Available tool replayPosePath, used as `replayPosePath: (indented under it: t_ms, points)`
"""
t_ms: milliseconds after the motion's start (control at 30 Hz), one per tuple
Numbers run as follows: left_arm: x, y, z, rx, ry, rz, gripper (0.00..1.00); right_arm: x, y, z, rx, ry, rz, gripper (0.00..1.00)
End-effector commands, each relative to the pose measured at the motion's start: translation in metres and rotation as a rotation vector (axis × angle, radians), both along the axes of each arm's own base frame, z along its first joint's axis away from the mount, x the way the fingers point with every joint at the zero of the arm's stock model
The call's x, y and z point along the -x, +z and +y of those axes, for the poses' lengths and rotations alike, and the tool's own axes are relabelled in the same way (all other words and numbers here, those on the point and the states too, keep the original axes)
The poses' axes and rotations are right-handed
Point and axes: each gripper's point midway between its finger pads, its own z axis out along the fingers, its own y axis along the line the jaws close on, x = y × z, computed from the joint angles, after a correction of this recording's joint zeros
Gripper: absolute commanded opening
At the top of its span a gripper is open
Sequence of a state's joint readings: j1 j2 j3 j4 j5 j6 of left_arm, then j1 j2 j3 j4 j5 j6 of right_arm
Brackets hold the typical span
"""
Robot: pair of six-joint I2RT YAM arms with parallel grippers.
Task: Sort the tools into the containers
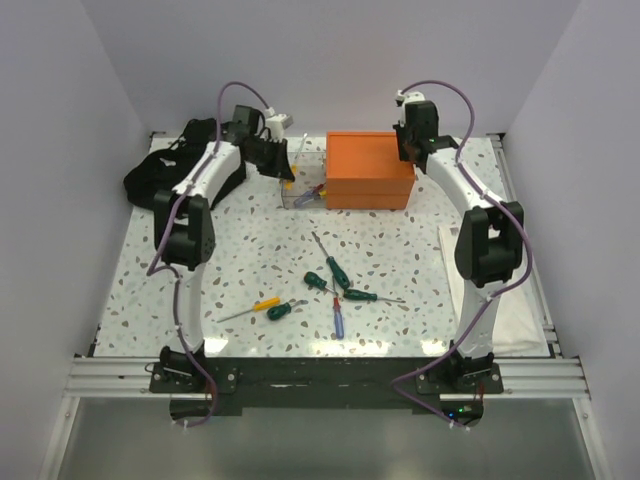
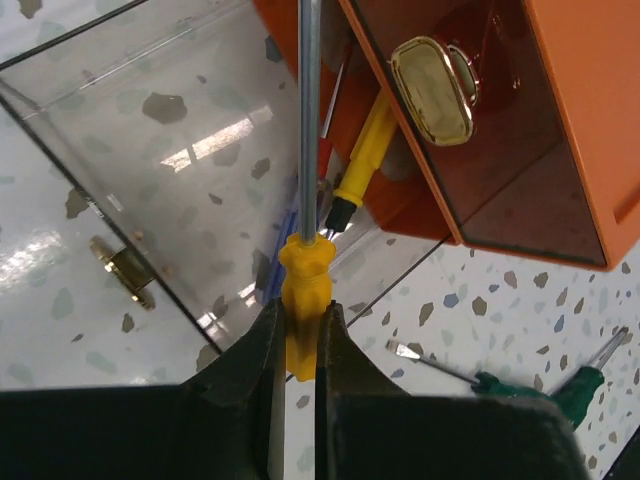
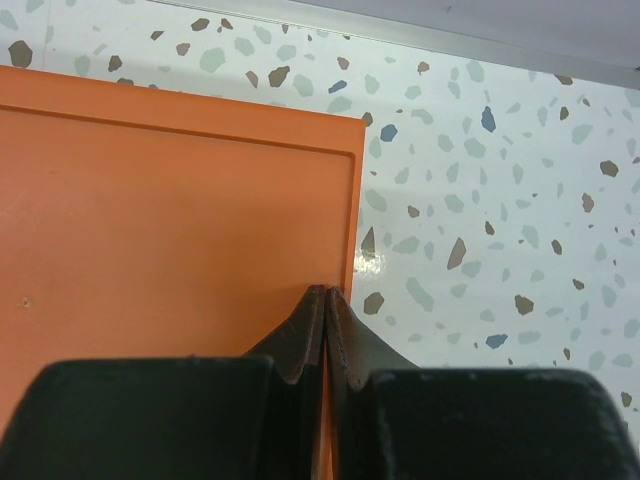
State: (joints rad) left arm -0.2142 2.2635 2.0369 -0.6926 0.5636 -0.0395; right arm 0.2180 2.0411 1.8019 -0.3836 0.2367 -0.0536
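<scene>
My left gripper (image 2: pixel 303 310) is shut on the handle of a yellow screwdriver (image 2: pixel 305 275). Its metal shaft points away, over the clear plastic bin (image 2: pixel 150 130). In the top view this gripper (image 1: pixel 272 158) hangs at the bin's (image 1: pixel 300 192) back left. Another yellow screwdriver (image 2: pixel 362 165) and a red and blue one (image 1: pixel 308 195) lie in the bin. The orange box (image 1: pixel 368 168) stands right of the bin. My right gripper (image 3: pixel 327 295) is shut and empty above the box's (image 3: pixel 170 220) right edge. Several green (image 1: pixel 330 264), yellow (image 1: pixel 265 304) and blue (image 1: pixel 338 318) screwdrivers lie mid-table.
A black cloth heap (image 1: pixel 160 170) lies at the back left behind the left arm. A white sheet (image 1: pixel 520 320) lies along the table's right side. Two green screwdrivers (image 2: pixel 510 382) show on the speckled table below the orange box (image 2: pixel 590 110).
</scene>
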Motion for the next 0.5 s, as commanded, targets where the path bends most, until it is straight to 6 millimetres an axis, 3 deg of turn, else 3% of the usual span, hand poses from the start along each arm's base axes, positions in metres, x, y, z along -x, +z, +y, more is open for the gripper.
replayPosePath:
  t_ms: [0,33,100,167,200,233,300,333,400,433,467]
  points:
    - [-0.021,0.033,-0.03,0.061,0.039,-0.093,0.03,0.038,-0.078,-0.004,0.064,0.015,0.269,0.02]
    - [-0.02,0.024,-0.031,0.046,0.048,-0.074,0.05,0.038,-0.078,-0.003,0.063,0.017,0.267,0.02]
    - [-0.017,0.012,-0.025,0.006,0.077,-0.048,0.25,0.038,-0.077,-0.003,0.063,0.017,0.264,0.02]
    - [-0.011,0.011,-0.02,-0.023,0.089,-0.041,0.42,0.037,-0.076,-0.003,0.065,0.018,0.261,0.02]
    - [-0.01,0.013,-0.016,-0.035,0.096,-0.046,0.45,0.037,-0.075,-0.003,0.066,0.016,0.258,0.02]
    - [-0.009,0.028,-0.012,-0.043,0.102,-0.076,0.49,0.037,-0.076,-0.003,0.065,0.017,0.26,0.02]
    - [-0.005,0.032,0.004,-0.079,0.135,-0.083,0.53,0.038,-0.078,-0.003,0.067,0.017,0.266,0.03]
    - [-0.002,0.05,0.011,-0.08,0.147,-0.117,0.55,0.038,-0.079,-0.003,0.067,0.017,0.267,0.03]
    - [0.01,0.043,0.03,-0.122,0.137,-0.117,0.55,0.039,-0.08,-0.001,0.066,0.022,0.269,0.03]
    - [0.022,0.063,0.034,-0.109,0.094,-0.165,0.56,0.039,-0.081,-0.001,0.067,0.021,0.27,0.03]
    - [0.049,0.045,0.03,-0.11,-0.081,-0.174,0.56,0.038,-0.08,0.0,0.065,0.024,0.267,0.03]
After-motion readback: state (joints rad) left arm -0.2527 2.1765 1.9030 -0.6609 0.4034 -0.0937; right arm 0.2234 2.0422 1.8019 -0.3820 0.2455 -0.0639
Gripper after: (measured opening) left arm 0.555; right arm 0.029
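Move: The left hand holds the yellow screwdriver by its handle above the open clear drawer, whose middle lies roughly 4 cm ahead, 3 cm to the right and 10 cm below. In it the blue screwdriver lies about 4 cm to the right and level, and the first yellow screwdriver some 7 cm right and 2 cm ahead, both about 10 cm down; the orange box's middle is some 16 cm right and 5 cm ahead, 5 cm lower. From the right hand the drawer is about 22 cm left, roughly level, 15 cm below. Still pinching the yellow handle, the left hand carries the screwdriver about 2.5 cm to the right towards the orange box and sinks some 1.5 cm over the drawer, then opens its fingers to about half and lets go. With the fingers apart it swings back left some 3 cm, drawing slightly back towards the base, clear of the handle. ##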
